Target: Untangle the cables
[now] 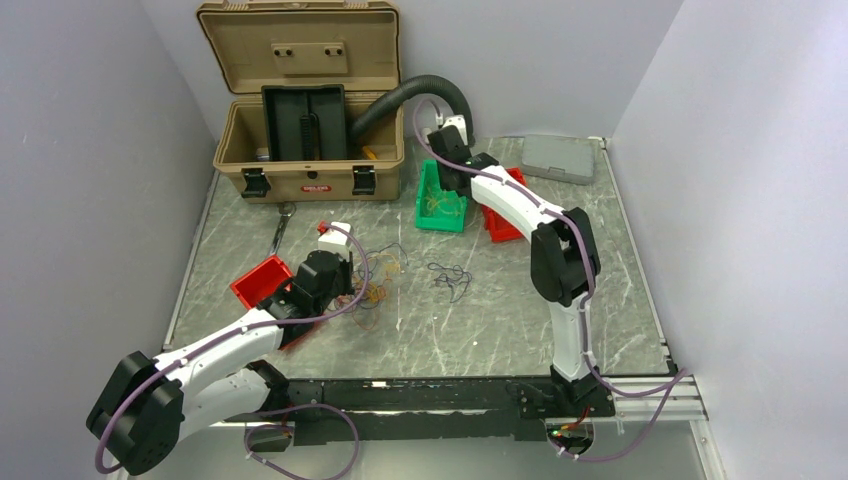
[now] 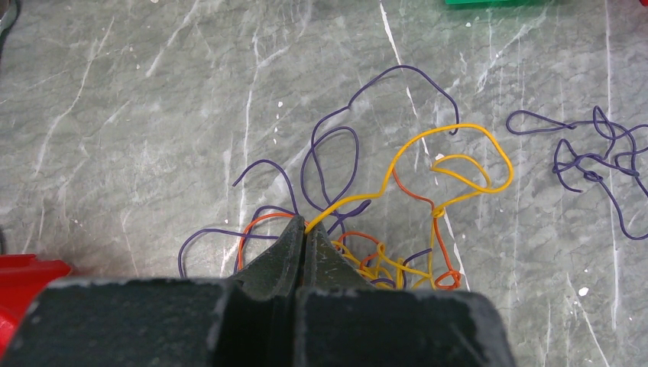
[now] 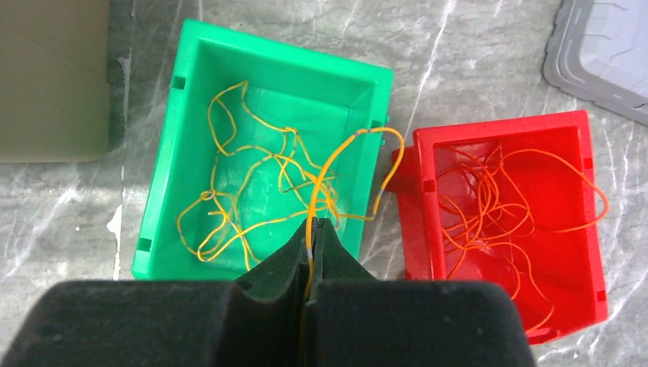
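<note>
A tangle of thin yellow, orange and purple cables (image 2: 397, 229) lies on the marble table, also seen as the tangle (image 1: 378, 288) in the top view. My left gripper (image 2: 306, 228) is shut at the tangle's near edge, pinching a yellow strand that arcs away to the right. A separate purple bundle (image 2: 596, 164) lies apart on the right. My right gripper (image 3: 312, 223) is shut on a yellow cable (image 3: 336, 164) that loops up and hangs over the right wall of a green bin (image 3: 170, 153) holding more yellow strands.
A red bin (image 3: 504, 131) with orange wires sits right of the green one. Another red bin (image 1: 262, 282) is by the left arm. An open tan toolbox (image 1: 310, 160), a black hose (image 1: 420, 90) and a grey lid (image 1: 560, 157) line the back.
</note>
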Robot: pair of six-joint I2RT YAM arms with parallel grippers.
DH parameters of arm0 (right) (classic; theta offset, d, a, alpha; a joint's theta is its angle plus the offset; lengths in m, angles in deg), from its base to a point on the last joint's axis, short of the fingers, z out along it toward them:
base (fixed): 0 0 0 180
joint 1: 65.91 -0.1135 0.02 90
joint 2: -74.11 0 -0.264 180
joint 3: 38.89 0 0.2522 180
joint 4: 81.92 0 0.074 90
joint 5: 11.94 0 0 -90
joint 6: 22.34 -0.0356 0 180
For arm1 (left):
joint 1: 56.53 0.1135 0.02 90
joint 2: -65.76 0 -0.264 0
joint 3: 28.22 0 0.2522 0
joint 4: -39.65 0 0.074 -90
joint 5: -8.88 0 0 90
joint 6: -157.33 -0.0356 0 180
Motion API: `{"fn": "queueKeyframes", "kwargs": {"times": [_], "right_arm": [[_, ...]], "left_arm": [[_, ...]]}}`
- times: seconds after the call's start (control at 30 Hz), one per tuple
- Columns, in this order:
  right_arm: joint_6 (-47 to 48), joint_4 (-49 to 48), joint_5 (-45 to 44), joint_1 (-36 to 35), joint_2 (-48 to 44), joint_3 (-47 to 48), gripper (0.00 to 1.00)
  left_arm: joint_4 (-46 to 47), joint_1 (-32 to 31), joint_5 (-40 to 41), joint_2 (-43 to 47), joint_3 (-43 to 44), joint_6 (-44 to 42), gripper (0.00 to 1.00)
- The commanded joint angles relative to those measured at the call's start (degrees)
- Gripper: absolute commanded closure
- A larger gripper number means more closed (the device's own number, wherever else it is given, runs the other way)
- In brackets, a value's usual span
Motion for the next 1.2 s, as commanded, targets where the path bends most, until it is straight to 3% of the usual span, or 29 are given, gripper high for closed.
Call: {"fn": "queueKeyframes", "kwargs": {"times": [0.0, 0.2, 0.47, 0.73, 0.77, 0.8, 0.83, 0.87, 1.17], "right_arm": [[0.19, 1.34, -0.27, 0.31, -2.38, 2.76, 1.00], [0.90, 1.77, 4.09, 0.64, 5.10, 9.65, 1.00], [-6.29, 1.61, 21.59, 5.73, 14.35, 17.40, 1.00], [-7.46, 3.89, 23.50, 8.25, 20.44, 22.80, 1.00], [-7.22, 5.06, 23.95, 8.21, 20.68, 24.56, 0.88], [-6.75, 6.38, 24.03, 8.11, 20.68, 26.28, 0.66], [-6.23, 7.51, 23.71, 7.87, 20.22, 27.84, 0.50], [-5.71, 8.22, 22.84, 7.57, 19.32, 28.72, 0.45], [-4.24, 8.67, 18.05, 6.77, 6.64, 20.90, 0.44]], "left_arm": [[0.89, -0.18, 0.99, 0.83, 0.34, -0.33, 1.00], [0.77, -0.19, 1.16, 0.89, 0.30, -0.44, 1.00], [0.76, -0.18, 1.13, 0.83, 0.30, -0.53, 1.00], [1.12, -0.15, 0.90, 0.63, 0.31, -0.60, 1.00], [1.12, -0.20, 0.98, 0.53, 0.30, -0.62, 1.00], [1.10, -0.15, 1.06, 0.46, 0.24, -0.60, 1.00], [1.06, -0.15, 1.18, 0.45, 0.17, -0.62, 1.00], [1.20, -0.13, 1.10, 0.45, 0.16, -0.58, 1.00], [1.79, -0.12, 0.29, 0.46, 0.10, -0.85, 1.00]]}}
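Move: From the right gripper, which already holds the yellow cable, the green bin's middle lies about 6 cm ahead, 3 cm to the left and 11 cm below. The red bin is some 10 cm to the right and 3 cm ahead, at the same height; the white pipe fitting stands about 18 cm ahead and 5 cm to the left. The green bin is roughly 24 cm ahead of the left gripper and 19 cm to its right. Carry the yellow cable forward into the green bin with the right gripper: swing out forward and left, then down about 9 cm while coming back right, rolling the hand's left side up and tipping the fingers some 10 degrees further down. Open the fingers a bit over half to let go of the cable, then lift straight off by about 7 cm. ##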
